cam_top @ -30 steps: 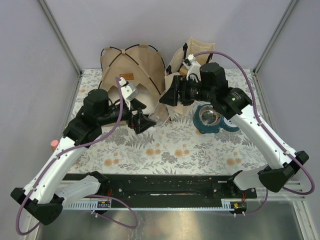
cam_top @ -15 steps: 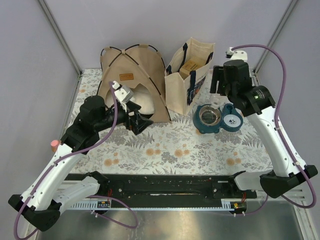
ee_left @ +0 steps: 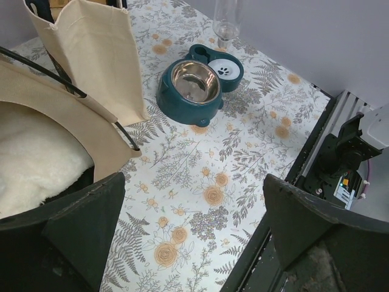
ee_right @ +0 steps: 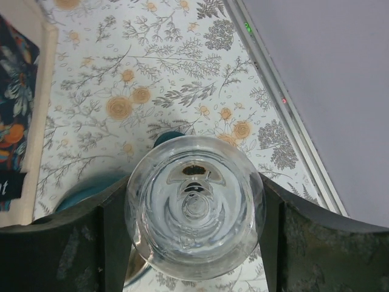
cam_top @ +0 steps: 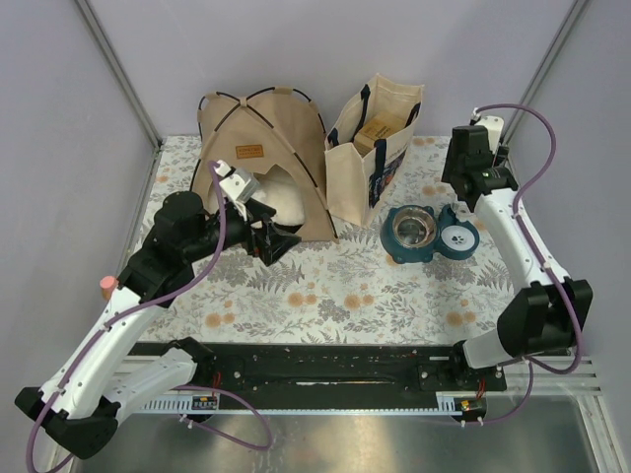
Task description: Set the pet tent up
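The pet tent point(cam_top: 258, 123) stands upright at the back left, tan canvas on thin black poles, with a brown label point(cam_top: 248, 152) above its arched doorway. A fluffy white pillow point(cam_top: 283, 195) lies inside. The left wrist view shows the tent's doorway edge point(ee_left: 73, 118) and the pillow point(ee_left: 33, 161). My left gripper point(cam_top: 277, 240) point(ee_left: 194, 234) hangs open and empty just in front of the doorway. My right gripper point(cam_top: 463, 187) point(ee_right: 194, 207) is at the back right, shut on a clear bottle point(ee_right: 196, 204) point(ee_left: 226, 18) held above the teal feeder.
A cream tote bag point(cam_top: 373, 148) point(ee_left: 91, 55) stands right of the tent. A teal pet feeder point(cam_top: 426, 235) point(ee_left: 196, 85) with a steel bowl sits in front of the bag. A small pink object point(cam_top: 105, 284) lies at the table's left edge.
My right arm swung from the tote bag to the back right corner, carrying the clear bottle over the feeder. My left gripper drew back slightly from the tent doorway.
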Controlling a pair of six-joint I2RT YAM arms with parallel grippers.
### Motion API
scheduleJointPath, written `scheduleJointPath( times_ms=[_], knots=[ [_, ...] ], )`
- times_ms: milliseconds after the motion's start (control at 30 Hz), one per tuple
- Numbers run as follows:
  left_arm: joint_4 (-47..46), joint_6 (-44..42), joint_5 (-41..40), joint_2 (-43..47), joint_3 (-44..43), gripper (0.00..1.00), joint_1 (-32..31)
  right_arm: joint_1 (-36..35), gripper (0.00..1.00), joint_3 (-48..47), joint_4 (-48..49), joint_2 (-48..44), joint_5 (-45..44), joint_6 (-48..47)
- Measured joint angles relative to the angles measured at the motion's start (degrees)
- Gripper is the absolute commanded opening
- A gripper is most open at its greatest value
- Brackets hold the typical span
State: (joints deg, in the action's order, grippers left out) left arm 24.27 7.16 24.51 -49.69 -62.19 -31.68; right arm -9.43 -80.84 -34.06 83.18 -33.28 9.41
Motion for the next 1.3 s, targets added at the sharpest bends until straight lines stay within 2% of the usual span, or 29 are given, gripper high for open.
scheduleJointPath(
  times_ms=[400,1100,1200,1300],
  knots=[
    [-0.44,1.53,-0.92,-0.48,0.55,0.99,0.00,4.15,0.39,4.24,14.53,4.83,3.52,0.55],
    [-0.39,1.88,-1.51,-2.08,0.55,0.99,0.02,6.23,0.40,12.83,25.03,7.02,5.53,2.14],
    [-0.42,1.88,-1.77,-2.08,0.55,0.99,0.02,6.45,0.50,13.40,26.80,7.21,5.77,2.10],
    [-0.39,1.90,-1.92,-2.08,0.55,0.99,0.02,6.51,0.72,13.81,27.98,7.28,5.90,2.14]
  ],
)
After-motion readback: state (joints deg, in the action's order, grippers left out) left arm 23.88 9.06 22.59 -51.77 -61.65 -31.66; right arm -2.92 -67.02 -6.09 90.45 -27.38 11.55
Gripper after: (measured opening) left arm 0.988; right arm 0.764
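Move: The feeder's bottle collar, where the upturned clear bottle in the right hand is being taken, lies about 4 cm ahead of that hand, 2 cm to its left and 20 cm below. The paw-print dish is some 3 cm back and 1 cm left of the hand, the steel bowl level with it and 12 cm left, both about 22 cm down; the tote bag stands 10 cm ahead and 22 cm left. From the left hand the collar is about 18 cm ahead, 39 cm right and 28 cm down. The clear bottle, still gripped neck down in the right hand, is lowered about 7.5 cm towards the feeder's collar: first forward and down together, about 5 cm forward in all, then mostly straight down, easing a little to the right. The wrist tips up slightly, swinging the neck forward, and the fingers keep their hold. ##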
